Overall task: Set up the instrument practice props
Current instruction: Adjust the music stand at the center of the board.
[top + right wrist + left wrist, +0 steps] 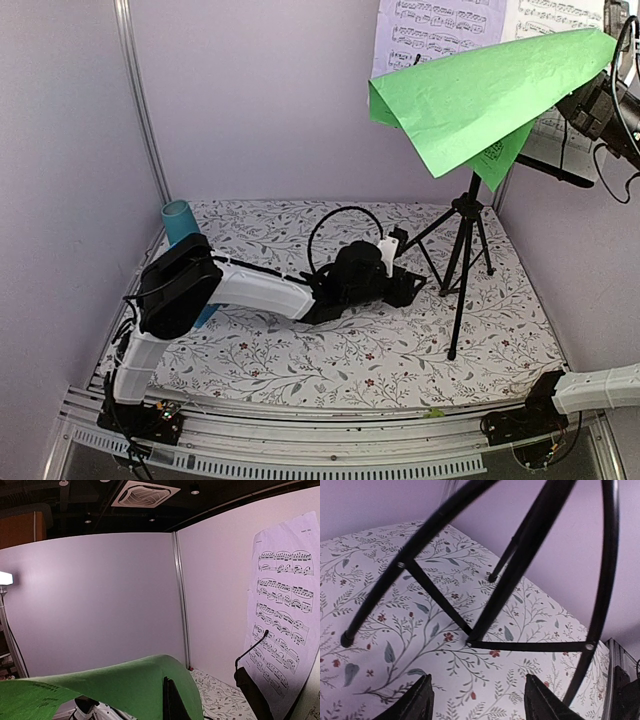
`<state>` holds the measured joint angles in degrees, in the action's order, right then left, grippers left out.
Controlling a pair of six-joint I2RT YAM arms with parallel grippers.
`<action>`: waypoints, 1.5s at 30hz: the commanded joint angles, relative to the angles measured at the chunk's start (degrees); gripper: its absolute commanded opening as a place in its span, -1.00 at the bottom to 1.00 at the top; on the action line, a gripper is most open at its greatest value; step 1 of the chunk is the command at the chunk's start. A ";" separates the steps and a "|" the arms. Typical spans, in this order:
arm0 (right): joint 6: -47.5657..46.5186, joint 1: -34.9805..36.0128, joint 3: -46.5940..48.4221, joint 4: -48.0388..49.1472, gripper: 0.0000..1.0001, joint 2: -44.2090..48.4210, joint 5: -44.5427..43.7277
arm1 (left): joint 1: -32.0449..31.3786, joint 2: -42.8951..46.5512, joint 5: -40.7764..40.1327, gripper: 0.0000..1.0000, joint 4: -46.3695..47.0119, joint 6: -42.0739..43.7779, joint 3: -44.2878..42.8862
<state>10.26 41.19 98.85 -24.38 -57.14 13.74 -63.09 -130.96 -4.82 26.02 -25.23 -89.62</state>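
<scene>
The black tripod music stand (466, 232) stands at the back right of the table, and a white sheet-music page (440, 28) rests on its desk. My right gripper (588, 98) is raised beside the desk, shut on one edge of a green sheet-music page (490, 88) that droops out to the left. In the right wrist view this green page (125, 685) hangs over the shut fingers (170, 700), with the white page (282, 630) at the right. My left gripper (480, 697) is low over the table, open and holding nothing, just short of the tripod's legs (520, 575).
A teal cylinder cup (180, 221) stands at the back left, partly behind my left arm (250, 288). Purple walls close in the floral table cover (330, 355) at the back and on both sides. The tripod's feet spread across the right half of the table.
</scene>
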 commanded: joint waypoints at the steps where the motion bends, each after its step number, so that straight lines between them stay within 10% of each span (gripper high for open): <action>1: 0.00 -0.27 -1.12 1.68 -1.00 0.54 2.25 | 4.54 1.67 6.26 0.26 4.28 4.40 0.13; 16: 1.56 -0.21 -4.92 4.72 -1.00 1.41 6.28 | 11.75 -16.02 18.15 0.23 -4.06 9.27 -22.05; 45: 0.63 -0.24 -6.57 6.47 -1.00 0.71 10.33 | 13.08 -26.01 8.06 0.17 -9.28 10.90 -34.81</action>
<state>11.09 41.19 92.90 -20.01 -57.10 23.09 -50.78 -155.72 5.02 17.02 -13.69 -122.87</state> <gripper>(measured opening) 0.007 0.588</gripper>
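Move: The music stand's left leg, low down, lies about 14 cm ahead of the left hand and some 5 cm below it, neither left nor right. The stand's near foot is roughly 13 cm back and 6 cm right, 12 cm lower; its far right foot is 13 cm ahead and 20 cm right, just as low. For the right hand, already holding the green sheet, the tray's middle is some 20 cm ahead and 8 cm right, about level. Open left hand reaches about 14 cm forward and down towards the stand's left leg; right eases green sheet left. ##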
